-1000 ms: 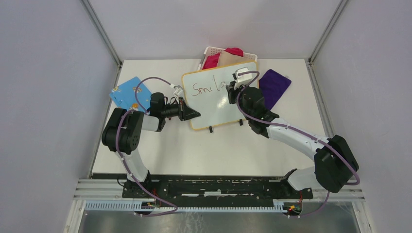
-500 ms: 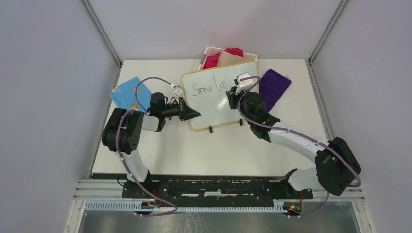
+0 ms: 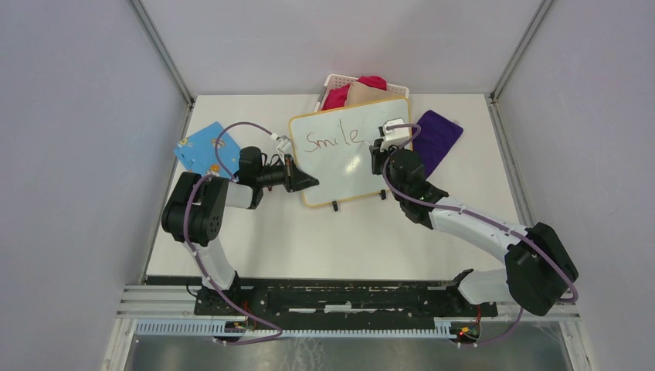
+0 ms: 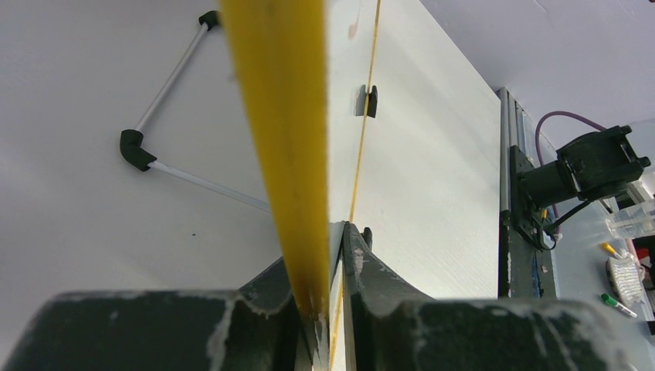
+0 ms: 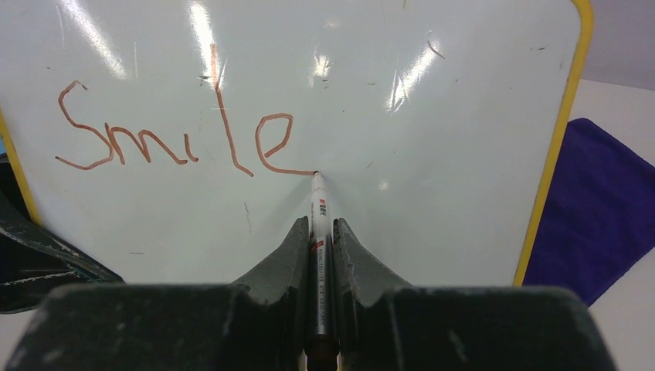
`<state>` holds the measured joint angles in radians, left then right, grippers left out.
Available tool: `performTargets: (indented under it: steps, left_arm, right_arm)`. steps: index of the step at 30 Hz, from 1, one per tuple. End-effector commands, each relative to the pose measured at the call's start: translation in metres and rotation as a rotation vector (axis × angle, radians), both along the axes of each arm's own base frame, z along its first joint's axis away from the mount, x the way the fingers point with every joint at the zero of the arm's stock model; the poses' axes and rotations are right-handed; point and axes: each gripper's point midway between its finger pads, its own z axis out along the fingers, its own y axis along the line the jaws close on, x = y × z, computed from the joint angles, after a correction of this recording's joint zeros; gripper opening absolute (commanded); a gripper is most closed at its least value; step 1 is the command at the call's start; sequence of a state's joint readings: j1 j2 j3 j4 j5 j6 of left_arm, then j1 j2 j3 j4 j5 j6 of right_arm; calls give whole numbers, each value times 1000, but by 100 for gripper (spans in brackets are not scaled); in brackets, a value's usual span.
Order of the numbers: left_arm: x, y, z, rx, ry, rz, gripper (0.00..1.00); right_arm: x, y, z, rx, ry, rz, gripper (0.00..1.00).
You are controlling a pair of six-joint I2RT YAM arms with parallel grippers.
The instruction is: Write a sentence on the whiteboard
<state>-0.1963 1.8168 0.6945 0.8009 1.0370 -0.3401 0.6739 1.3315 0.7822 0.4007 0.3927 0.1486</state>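
The whiteboard (image 3: 351, 158) with its yellow-orange rim stands tilted on black feet at the table's middle back. Red marker writing, the sentence (image 5: 178, 143), reads "Smile" on its upper part, also seen as the sentence (image 3: 332, 140) from above. My left gripper (image 3: 307, 183) is shut on the board's left edge; the yellow rim (image 4: 290, 154) runs between its fingers. My right gripper (image 5: 322, 226) is shut on a white marker (image 5: 319, 224), its tip touching the board at the end of the "e" tail. From above the right gripper (image 3: 378, 154) sits over the board's right half.
A white basket (image 3: 338, 83) with red and beige cloths stands behind the board. A purple cloth (image 3: 435, 139) lies to its right, a blue board (image 3: 202, 148) to the left. The table's metal frame rail (image 3: 347, 297) carries both arm bases.
The right gripper with the marker has moved rightward, adding the "e" and its tail after "Smil". The left arm has held the board still.
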Motion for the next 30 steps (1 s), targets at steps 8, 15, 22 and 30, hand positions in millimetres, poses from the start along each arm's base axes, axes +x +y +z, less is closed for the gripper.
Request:
performTargets:
  steps: [8,15,22,30]
  left_arm:
    - [-3,0,-27,86,44,30,2]
    - [-3,0,-28,91,44,31,2]
    - [-3,-1,-27,94,41,28,2]
    - [-3,-1,-29,102,43,24,2]
  right_arm:
    - [-14,6,50,92,-133,73,0]
    - [-28,56,82,87,-192,223,0]
    - [-22,83,85,74,-180,255,0]
    - [-7,83,77,57,-151,196,0]
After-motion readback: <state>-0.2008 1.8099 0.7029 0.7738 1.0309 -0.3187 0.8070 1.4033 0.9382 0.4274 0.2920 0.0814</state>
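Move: The undotted "i" of "Smile" on the slanted board lies about 10 cm to the right hand's left and 5 cm ahead, at roughly its height. Nearer along the word, the "e" is 4 cm left and 6 cm ahead, and the "l" 8 cm left, 7 cm ahead, both a touch higher. The left gripper, at the board's lower left edge, is some 16 cm left, 2 cm back and 12 cm lower; from it the "i" lies about 6 cm right, 6 cm ahead, 12 cm up. The marker, still pinched in the right hand with its tip on the end of the "e", runs barely half a centimetre farther right, then comes off the board as the hand draws back about 3 cm while rising. It swings quickly left over the "l" towards the "i", turning some 15 degrees counter-clockwise and tilting up slightly, then eases forward and down about 1 cm, ending roughly 8 cm left and 5 cm higher. The left hand keeps hold of the board's edge. ##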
